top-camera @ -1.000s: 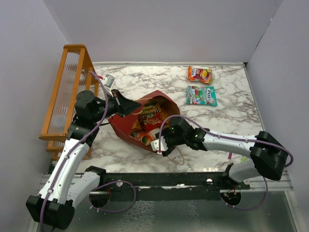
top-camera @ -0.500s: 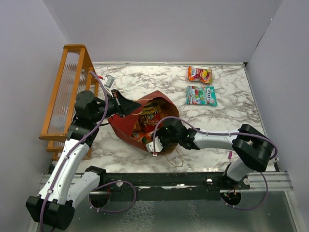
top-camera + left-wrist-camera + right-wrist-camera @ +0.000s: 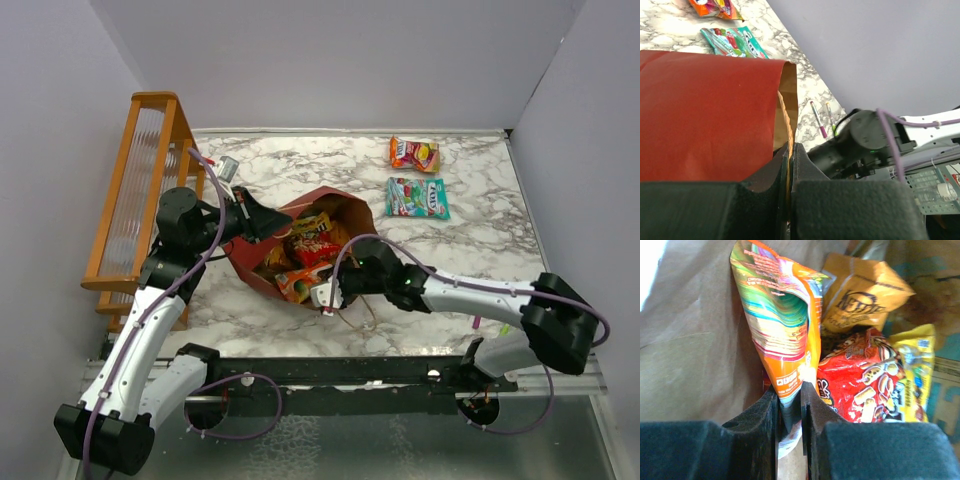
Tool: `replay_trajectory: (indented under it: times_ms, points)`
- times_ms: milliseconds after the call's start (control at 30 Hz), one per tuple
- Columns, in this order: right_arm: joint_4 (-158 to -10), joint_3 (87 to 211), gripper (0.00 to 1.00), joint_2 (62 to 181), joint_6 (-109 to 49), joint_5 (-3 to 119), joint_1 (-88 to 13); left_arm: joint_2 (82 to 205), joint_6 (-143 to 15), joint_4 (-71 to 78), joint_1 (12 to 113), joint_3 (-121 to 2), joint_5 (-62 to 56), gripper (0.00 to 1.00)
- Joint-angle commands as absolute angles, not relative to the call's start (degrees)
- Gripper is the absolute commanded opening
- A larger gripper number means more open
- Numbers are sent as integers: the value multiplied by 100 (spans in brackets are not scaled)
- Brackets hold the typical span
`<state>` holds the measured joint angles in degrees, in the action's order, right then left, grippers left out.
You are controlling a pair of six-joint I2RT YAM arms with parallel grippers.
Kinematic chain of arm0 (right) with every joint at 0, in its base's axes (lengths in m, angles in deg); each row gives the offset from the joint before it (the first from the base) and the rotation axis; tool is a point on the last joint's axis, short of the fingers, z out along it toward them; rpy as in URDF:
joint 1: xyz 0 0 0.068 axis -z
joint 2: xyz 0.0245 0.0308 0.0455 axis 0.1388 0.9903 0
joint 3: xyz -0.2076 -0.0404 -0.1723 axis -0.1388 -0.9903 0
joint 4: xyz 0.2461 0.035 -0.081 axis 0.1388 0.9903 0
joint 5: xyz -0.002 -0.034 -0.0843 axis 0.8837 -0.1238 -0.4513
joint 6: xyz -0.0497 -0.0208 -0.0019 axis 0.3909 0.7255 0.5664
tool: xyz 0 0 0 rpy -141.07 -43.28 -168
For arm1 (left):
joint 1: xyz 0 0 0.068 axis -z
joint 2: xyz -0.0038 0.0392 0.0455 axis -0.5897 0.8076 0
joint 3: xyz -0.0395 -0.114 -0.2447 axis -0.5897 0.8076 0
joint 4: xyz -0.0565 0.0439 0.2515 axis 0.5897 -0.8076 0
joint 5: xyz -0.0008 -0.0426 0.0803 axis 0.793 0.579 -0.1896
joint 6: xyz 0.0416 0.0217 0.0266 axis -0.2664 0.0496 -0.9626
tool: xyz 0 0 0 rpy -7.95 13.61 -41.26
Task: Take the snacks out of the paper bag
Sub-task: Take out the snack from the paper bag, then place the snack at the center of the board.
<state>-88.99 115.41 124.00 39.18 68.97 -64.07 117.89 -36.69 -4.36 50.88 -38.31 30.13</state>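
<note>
The paper bag [image 3: 258, 264], dark red outside and brown inside, lies on its side with its mouth toward the right arm. My left gripper [image 3: 272, 222] is shut on the bag's twisted tan handle [image 3: 785, 117] at the upper rim and holds the mouth up. My right gripper [image 3: 789, 392] is inside the mouth, shut on the lower end of an orange snack packet [image 3: 782, 325]. Behind it lie a red packet [image 3: 860, 382], a yellow one [image 3: 915, 370] and a tan-orange one [image 3: 862, 297]. Two snacks lie outside: a red-orange packet [image 3: 414, 153] and a teal packet [image 3: 417, 198].
An orange wooden rack [image 3: 140, 190] stands along the left edge, just behind the left arm. A pink pen [image 3: 817, 120] and a green pen [image 3: 830, 117] lie near the right arm's base. The bag's loose lower handle [image 3: 362, 318] loops on the marble table [image 3: 300, 165].
The right gripper reached into the bag's mouth and its jaws closed on the orange packet. The left gripper kept its hold on the handle, and the bag's mouth shifted slightly.
</note>
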Motion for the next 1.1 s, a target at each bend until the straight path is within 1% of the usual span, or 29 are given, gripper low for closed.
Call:
replay_trajectory:
  times_ms: [0,67,233,400,633,800,933,1067]
  points:
    - [-8763,11500,3,11490,2912,7226,-6440,11815,-3924,-696,5090,-3942,2852,0]
    - [-8668,11471,1,11096,2355,7209,-6440,11846,-3992,-807,5089,-3975,2815,0]
    - [-9016,11098,1,10198,1162,7204,-6439,11855,-3962,-774,5090,-3938,2848,0]
    - [-8657,11509,1,9683,140,6521,-6440,11860,-3964,-820,5090,-4036,2825,0]
    - [-8065,12203,1,8903,154,6491,-6440,11823,-3997,-1001,5090,-4107,2608,0]
    - [-7629,12526,1,8225,454,6445,-6439,11817,-4027,-1283,5086,-4158,2159,0]
    - [-7793,12524,1,7875,361,5785,-6438,11853,-4008,-1338,5089,-4169,2054,0]
    - [-7937,12621,1,7884,181,4817,-6436,11914,-4049,-1405,5090,-4237,2007,0]
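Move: The orange snack pack is already pinched in the right fingers, inside the paper bag. Outside, the teal pack lies flat about 20 cm ahead of the right hand and 20 to its right, some 8 below, with the red-orange pack roughly 10 cm beyond it. The red peanut pack in the bag is about 7 cm ahead and 1 left. From the left hand, the orange pack is some 6 cm right, 3 back and 23 below. Keep the right fingers shut on the orange snack pack and lift it nearly 30 cm out of the paper bag, easing back first and then swinging increasingly right, about 10 cm in all, as the fingers tip up some 45 degrees from slanting down to roughly level. Hold the bag's handle with the left gripper, letting it sink slightly. ##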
